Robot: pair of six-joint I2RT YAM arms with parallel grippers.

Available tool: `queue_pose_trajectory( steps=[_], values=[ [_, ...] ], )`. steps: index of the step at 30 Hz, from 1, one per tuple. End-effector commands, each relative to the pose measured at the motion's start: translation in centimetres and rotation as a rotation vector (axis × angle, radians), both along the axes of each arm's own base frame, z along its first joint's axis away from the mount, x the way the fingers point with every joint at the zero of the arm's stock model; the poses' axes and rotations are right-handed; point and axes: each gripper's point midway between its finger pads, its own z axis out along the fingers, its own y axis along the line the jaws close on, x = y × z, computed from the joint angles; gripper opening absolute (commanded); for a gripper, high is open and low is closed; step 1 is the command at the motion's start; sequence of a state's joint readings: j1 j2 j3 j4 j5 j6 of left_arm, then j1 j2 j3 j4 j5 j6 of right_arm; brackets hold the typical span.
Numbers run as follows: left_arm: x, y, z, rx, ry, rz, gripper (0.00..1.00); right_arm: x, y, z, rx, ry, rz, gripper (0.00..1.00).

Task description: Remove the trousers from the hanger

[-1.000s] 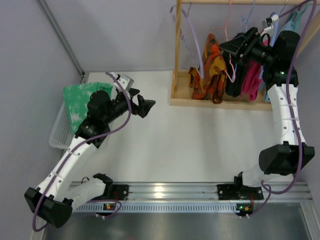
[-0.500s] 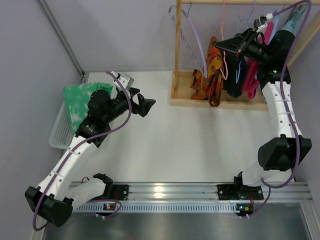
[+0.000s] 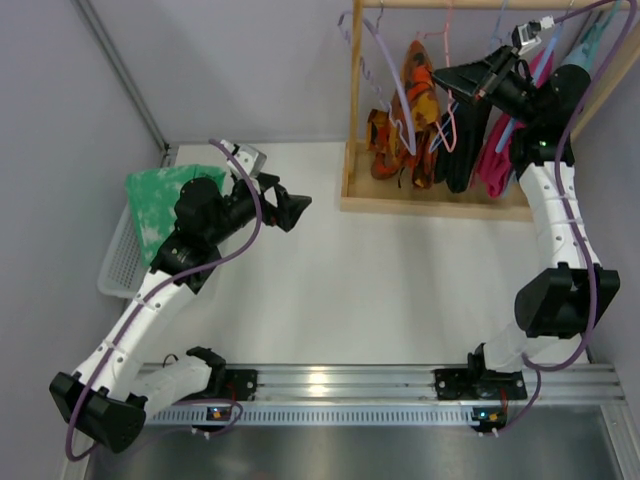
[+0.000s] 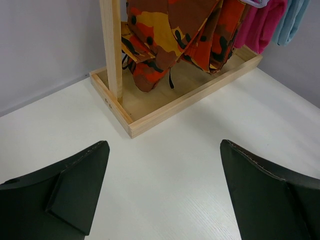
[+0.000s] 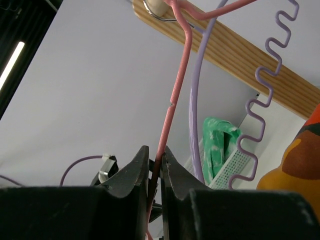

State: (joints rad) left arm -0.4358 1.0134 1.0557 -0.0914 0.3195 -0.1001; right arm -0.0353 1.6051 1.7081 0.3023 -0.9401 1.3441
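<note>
Orange camouflage trousers [image 3: 418,85] hang from a pink wire hanger [image 3: 447,35] on the wooden rack. In the left wrist view the trousers [image 4: 175,35] dangle into the rack's base tray [image 4: 150,112]. My right gripper [image 3: 442,75] is raised beside the trousers, just under the rod. In the right wrist view it [image 5: 156,159] is shut on the pink hanger [image 5: 172,100] below its hook on the rod [image 5: 225,50]. My left gripper [image 3: 300,207] hovers over the table left of the rack, open and holding nothing [image 4: 164,145].
A purple wavy hanger [image 5: 194,125] hangs right next to the pink one. Black, pink [image 4: 260,25] and blue garments fill the rack's right side. The rack's post [image 4: 112,50] stands at its left end. A white basket [image 3: 120,265] with a green cloth [image 3: 165,195] sits far left.
My right gripper closed on the pink hanger and rose toward the rod. The trousers swung up and left with it. The left arm stayed still.
</note>
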Motion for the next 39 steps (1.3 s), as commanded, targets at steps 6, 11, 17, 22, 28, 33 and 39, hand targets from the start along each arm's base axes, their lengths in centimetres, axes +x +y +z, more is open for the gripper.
queue_pose_trajectory(
  steps=[6,11,17,22,28,33,39],
  values=[
    [0.2,-0.5,4.3,-0.036,-0.152,-0.028,0.99,-10.0,0.5,10.0,-0.007,-0.503,-0.013,0.00],
    [0.4,-1.2,4.6,-0.008,-0.207,-0.072,0.99,-13.1,0.6,9.6,-0.016,-0.512,-0.007,0.00],
    [0.4,-2.6,3.5,0.056,-0.265,-0.141,0.98,-16.1,0.7,8.7,-0.032,-0.494,-0.012,0.00],
    [-0.7,-3.5,0.2,0.120,-0.307,-0.193,0.98,-18.3,0.7,7.4,-0.047,-0.436,-0.034,0.00],
    [-2.5,-6.5,-1.0,0.154,-0.443,-0.219,0.99,-20.7,0.6,6.1,-0.085,-0.419,-0.059,0.00],
    [-4.2,-10.7,-0.7,0.140,-0.554,-0.228,0.99,-21.6,0.5,4.7,-0.131,-0.378,-0.087,0.00],
    [-5.7,-16.1,0.8,0.063,-0.627,-0.195,0.99,-22.5,0.3,4.0,-0.174,-0.328,-0.118,0.00]
  ],
)
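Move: The camouflage trousers on the pink hanger lie about 6 cm ahead of the right hand, 5 cm to its left and 15 cm below. The open space this hand brings them to is some 20 cm straight back. From the right hand, the empty purple hanger is 10 cm left, 3 cm ahead and a little lower; the black trousers are 6 cm right, 5 cm ahead and 17 cm below. From the left hand, the camouflage trousers lie about 20 cm ahead, 24 cm right and roughly level. The pink hanger, its arm still pinched in the right fingers, is lifted about 3 cm off the rod while the right hand draws it some 20 cm back out of the rack, then sinks to its starting height. The left hand, wide open, swings about 15 cm right towards the trousers, also going back and slightly down, fingers turning clockwise and tipping up. ##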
